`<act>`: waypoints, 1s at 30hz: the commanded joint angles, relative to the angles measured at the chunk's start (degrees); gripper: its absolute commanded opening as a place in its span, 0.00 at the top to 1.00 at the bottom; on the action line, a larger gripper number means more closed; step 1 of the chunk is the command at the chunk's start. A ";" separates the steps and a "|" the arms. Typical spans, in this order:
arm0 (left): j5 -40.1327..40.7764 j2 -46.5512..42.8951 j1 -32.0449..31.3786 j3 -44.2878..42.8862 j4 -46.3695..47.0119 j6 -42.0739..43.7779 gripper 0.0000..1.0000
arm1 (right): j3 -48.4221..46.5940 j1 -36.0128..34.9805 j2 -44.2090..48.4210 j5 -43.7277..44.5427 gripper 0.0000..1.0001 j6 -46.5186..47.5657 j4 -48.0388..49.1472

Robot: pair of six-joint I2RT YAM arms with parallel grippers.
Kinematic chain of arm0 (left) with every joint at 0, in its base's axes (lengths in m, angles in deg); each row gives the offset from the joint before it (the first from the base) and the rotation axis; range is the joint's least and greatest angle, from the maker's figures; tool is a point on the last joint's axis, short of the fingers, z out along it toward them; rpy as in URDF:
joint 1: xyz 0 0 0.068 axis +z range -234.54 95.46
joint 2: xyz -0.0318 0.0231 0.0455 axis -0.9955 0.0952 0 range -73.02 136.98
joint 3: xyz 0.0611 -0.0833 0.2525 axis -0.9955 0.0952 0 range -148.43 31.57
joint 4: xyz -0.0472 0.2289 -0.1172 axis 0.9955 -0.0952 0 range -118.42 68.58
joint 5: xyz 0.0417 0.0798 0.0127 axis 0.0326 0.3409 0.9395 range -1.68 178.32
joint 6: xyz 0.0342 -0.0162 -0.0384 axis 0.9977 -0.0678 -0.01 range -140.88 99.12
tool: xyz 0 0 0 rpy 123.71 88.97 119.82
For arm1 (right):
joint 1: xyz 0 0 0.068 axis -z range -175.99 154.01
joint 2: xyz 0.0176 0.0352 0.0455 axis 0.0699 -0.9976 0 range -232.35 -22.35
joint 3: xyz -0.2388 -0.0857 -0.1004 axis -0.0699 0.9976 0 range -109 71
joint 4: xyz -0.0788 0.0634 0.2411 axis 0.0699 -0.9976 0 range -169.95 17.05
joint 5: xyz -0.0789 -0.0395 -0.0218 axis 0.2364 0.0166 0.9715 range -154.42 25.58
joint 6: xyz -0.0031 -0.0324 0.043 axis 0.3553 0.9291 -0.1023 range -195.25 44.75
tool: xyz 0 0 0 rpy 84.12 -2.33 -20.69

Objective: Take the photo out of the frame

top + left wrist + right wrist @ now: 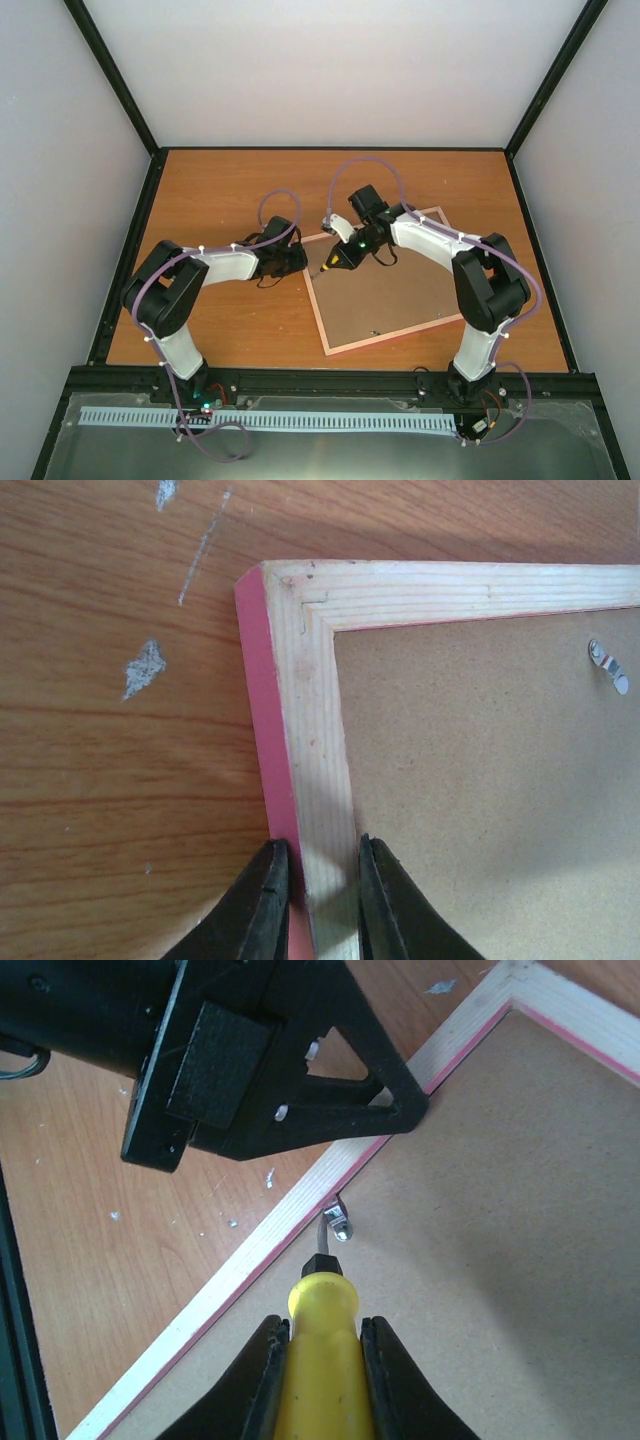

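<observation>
The frame (400, 337) lies face down on the table, its pale wood back rail (315, 750) and pink side showing. A brown backing board (385, 290) fills it and hides the photo. My left gripper (322, 880) is shut on the frame's left rail near a corner, one finger on the pink outer side and one at the inner edge. The right gripper (322, 1332) is shut on a yellow-handled screwdriver (322, 1305). The screwdriver's tip rests at a small metal tab (340, 1222) on the board (500, 1260), beside the rail (250, 1250).
Another metal tab (608, 666) sits on the board near the frame's top rail. The left gripper's black body (260, 1060) hangs close above the right gripper's working spot. Black enclosure posts and white walls ring the wooden table (230, 190).
</observation>
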 commanded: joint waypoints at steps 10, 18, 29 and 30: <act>-1.93 0.76 -0.30 1.95 -4.49 1.43 0.99 | -1.23 -0.18 0.18 18.09 0.97 -5.79 0.13; 2.53 1.33 0.85 -4.11 -10.81 6.27 0.99 | 1.85 13.27 12.13 13.85 0.97 -5.50 -4.34; 8.62 0.62 7.92 -18.85 -24.34 13.42 0.35 | 11.76 33.44 25.91 7.12 0.97 -0.85 -2.40; 7.51 -0.28 7.76 -18.37 -25.46 13.07 0.34 | 12.16 34.55 26.77 7.16 0.97 -0.20 -2.49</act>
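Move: The right hand holds the yellow screwdriver with its tip at the left-side clip, about 6 cm left of that hand, 1 cm back and 7 cm below. The frame's far-right corner lies some 23 cm to its right and 13 cm ahead, its far-left corner 8 cm left and 7 cm ahead. The left hand has the frame's left side between its fingers, the far-left corner 5 cm ahead and 1 cm left of it, the left-side clip 3 cm back and 1 cm right. Still gripping the screwdriver, the right hand first works its tip a couple of centimetres forward from the left-side clip, then lifts away and sweeps some 22 cm right over the frame towards the far-right corner, rising about 6 cm and turning nearly 40 degrees clockwise. The left hand holds still at first, then starts forward and left with its fingers still shut on the frame's left side, opens them wide to let go, and keeps going forward and left, rising clear. ##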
